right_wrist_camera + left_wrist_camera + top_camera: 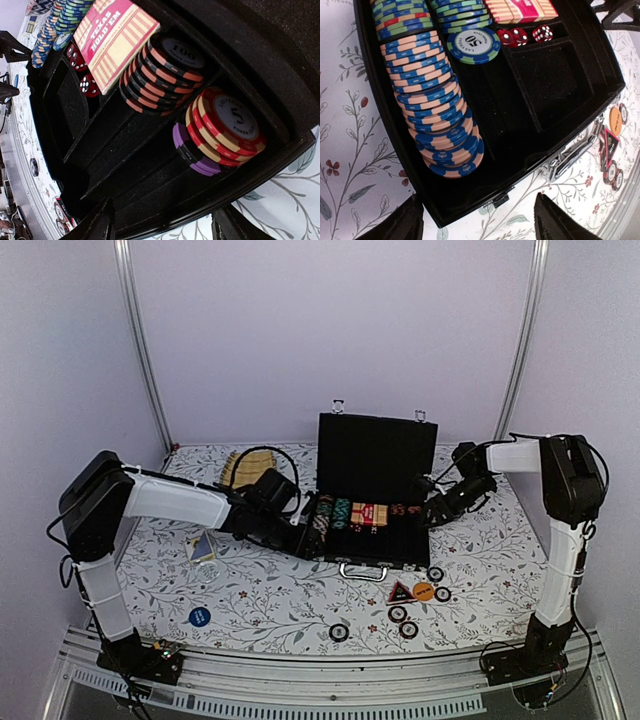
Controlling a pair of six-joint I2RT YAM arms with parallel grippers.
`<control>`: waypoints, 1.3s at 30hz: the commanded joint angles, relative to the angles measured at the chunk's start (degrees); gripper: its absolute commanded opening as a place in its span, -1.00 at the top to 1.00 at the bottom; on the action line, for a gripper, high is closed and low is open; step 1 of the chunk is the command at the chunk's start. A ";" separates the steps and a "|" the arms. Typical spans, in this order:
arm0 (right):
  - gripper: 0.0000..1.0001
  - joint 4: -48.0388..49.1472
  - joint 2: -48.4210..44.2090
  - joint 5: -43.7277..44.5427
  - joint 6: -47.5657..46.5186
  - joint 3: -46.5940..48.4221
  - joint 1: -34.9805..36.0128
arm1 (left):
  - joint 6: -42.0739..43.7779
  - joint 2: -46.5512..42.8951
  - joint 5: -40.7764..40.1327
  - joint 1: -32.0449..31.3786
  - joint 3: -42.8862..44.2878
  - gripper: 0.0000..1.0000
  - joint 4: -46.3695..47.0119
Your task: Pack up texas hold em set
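The black briefcase [372,540] lies open mid-table with its lid upright. Rows of poker chips [432,110], a card deck [112,40] and red dice [520,36] fill its tray. My left gripper [298,538] is at the case's left end, open, its fingers [395,225] straddling the near corner [477,225] without touching it. My right gripper [430,512] is at the right end, open, with the case's rim between its fingers [162,227]. Loose chips [398,613], a red triangle [400,592], an orange disc [423,591] and a blue disc [199,617] lie on the cloth in front.
A second card deck [202,550] lies left of the case beneath my left arm. A tan slatted mat [250,465] sits at the back left. The silver handle [575,150] juts from the case's front. The table's near rail [330,680] runs along the front.
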 commanded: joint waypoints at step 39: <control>0.94 1.30 4.97 10.73 0.57 12.17 3.38 | -2.29 -9.55 -11.83 -3.40 -0.87 -0.46 -7.04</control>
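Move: The chip stack with red on top, in the case's far right corner, lies about 6 cm ahead of the right hand, 4 cm to its left and slightly lower. The black-and-orange stack is about 4 cm farther left, level with it; the card box is some 14 cm left and 5 cm ahead of the hand. The left hand is at the case's near left corner, with the red stack about 12 cm ahead and 25 cm to its right. The right hand noses forward a little, then lifts about 7 cm off the case's right wall while shutting its fingers completely, swings back and some 4 cm left over the rim, and sinks into the tray, finishing with a forward push of about 2 cm that brings the closed tips right up beside the purple-and-red stack. Meanwhile the left hand, still open, draws back about a centimetre, comes free of the near left corner and rises some 4 cm, drifting 2 cm left, then waits there. ##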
